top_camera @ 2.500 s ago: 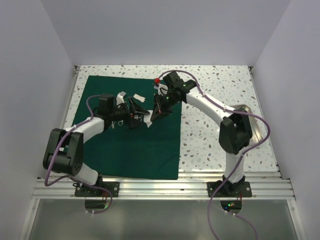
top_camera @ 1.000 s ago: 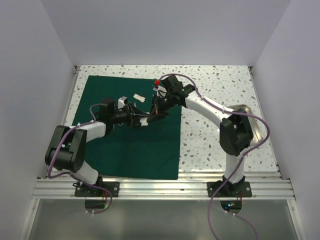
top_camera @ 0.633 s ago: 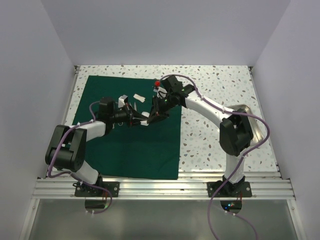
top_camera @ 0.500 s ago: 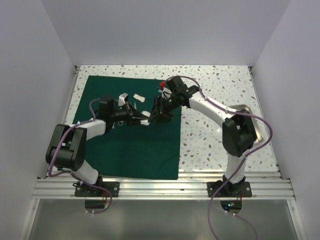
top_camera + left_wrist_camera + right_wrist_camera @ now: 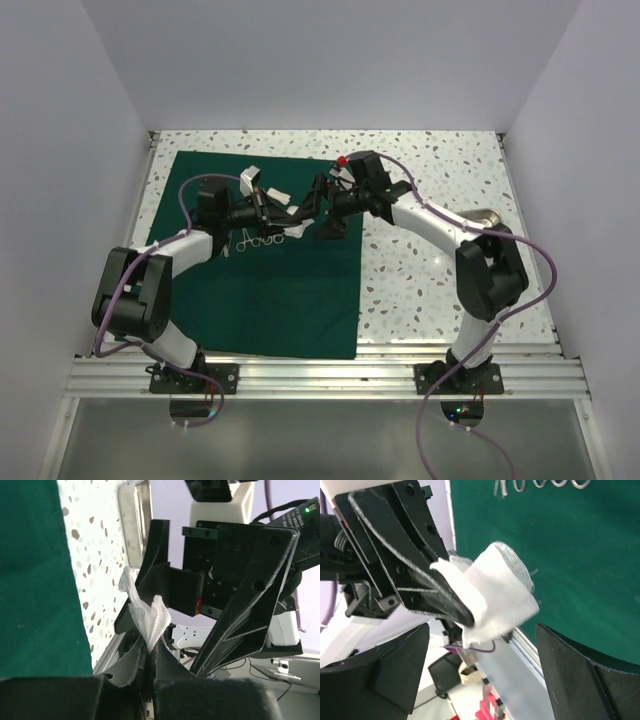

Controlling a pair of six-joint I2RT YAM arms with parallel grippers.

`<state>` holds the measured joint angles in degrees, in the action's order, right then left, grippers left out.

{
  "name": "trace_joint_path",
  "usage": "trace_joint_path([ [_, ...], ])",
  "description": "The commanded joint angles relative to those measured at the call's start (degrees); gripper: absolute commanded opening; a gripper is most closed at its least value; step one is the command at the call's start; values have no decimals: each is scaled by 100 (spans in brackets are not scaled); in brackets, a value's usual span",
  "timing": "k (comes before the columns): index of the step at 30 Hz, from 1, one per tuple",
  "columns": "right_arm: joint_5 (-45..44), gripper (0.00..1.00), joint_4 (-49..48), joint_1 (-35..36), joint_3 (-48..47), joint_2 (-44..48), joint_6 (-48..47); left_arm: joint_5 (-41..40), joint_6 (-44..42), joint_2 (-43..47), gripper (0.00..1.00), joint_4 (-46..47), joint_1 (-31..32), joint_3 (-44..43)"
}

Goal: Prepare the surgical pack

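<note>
The surgical pack (image 5: 270, 300) is a dark green cloth lying flat on the left half of the table; it also shows in the left wrist view (image 5: 30, 580) and the right wrist view (image 5: 570, 555). Above its far part my left gripper (image 5: 280, 218) (image 5: 149, 650) is shut on a small white gauze square (image 5: 147, 617) (image 5: 495, 595). My right gripper (image 5: 318, 215) (image 5: 480, 670) faces it a short way off. Its fingers stand wide open on either side of the gauze and do not touch it.
Steel instruments with ring handles (image 5: 255, 242) (image 5: 540, 484) lie on the cloth under the grippers. Another white gauze piece (image 5: 278, 195) rests further back on the cloth. A shiny steel tray (image 5: 495, 218) (image 5: 135, 525) sits at the right, partly behind the right arm.
The left gripper shut on the gauze while the right gripper opened and let it go. Both grippers moved toward the back of the cloth, and the right one drew slightly right.
</note>
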<state>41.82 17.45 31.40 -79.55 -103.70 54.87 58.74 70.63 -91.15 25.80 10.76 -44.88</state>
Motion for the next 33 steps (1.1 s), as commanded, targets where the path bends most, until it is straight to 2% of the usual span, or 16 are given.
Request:
trace_joint_path([
  [1, 142, 89, -961, 7, 175, 280, 726, 111, -146, 168, 0, 469, 66, -267],
  [4, -33, 86, -1375, -2, 413, 333, 1182, 129, 20, 177, 0, 671, 92, -223],
  [13, -517, 73, -2420, -29, 906, 552, 1728, 199, 364, 177, 0, 1102, 110, -65],
  [16, -631, 71, -2606, -29, 924, 597, 1729, 225, 407, 168, 0, 1172, 110, -21],
  [23, -755, 60, -2676, -55, 994, 544, 1649, 252, 496, 142, 0, 1287, 119, 32],
  [25, -746, 55, -2756, -55, 1003, 526, 1667, 261, 513, 142, 0, 1287, 119, 41],
  [28, -772, 41, -2756, -63, 1020, 535, 1641, 252, 531, 142, 0, 1304, 119, 59],
  [33, -781, 33, -2738, -55, 1038, 553, 1571, 261, 566, 116, 0, 1331, 119, 103],
])
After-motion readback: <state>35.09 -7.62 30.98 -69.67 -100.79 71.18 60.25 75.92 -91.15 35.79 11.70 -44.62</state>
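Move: The left hand already pinches the gauze, whose middle sits about 3 cm to its right and 1 cm lower. From the open right hand the gauze is about 3 cm to the left, 2 cm farther out and 1 cm up. On the cloth about 17 cm below the right hand, the scissors lie level with it, some 12 cm to its left, and the white strip about 9 cm left and 6 cm ahead. The right hand reaches forward about 3.5 cm while rising some 2 cm, turning clockwise and levelling its left-pointing fingers by about 15 degrees in all, and brings its wide-open fingers around the gauze's free end, then narrows them to roughly a third open. The left hand keeps its shut pinch on the gauze and lifts it about 2.5 cm before easing to a near stop, its fingers still pointing right at the other gripper. ##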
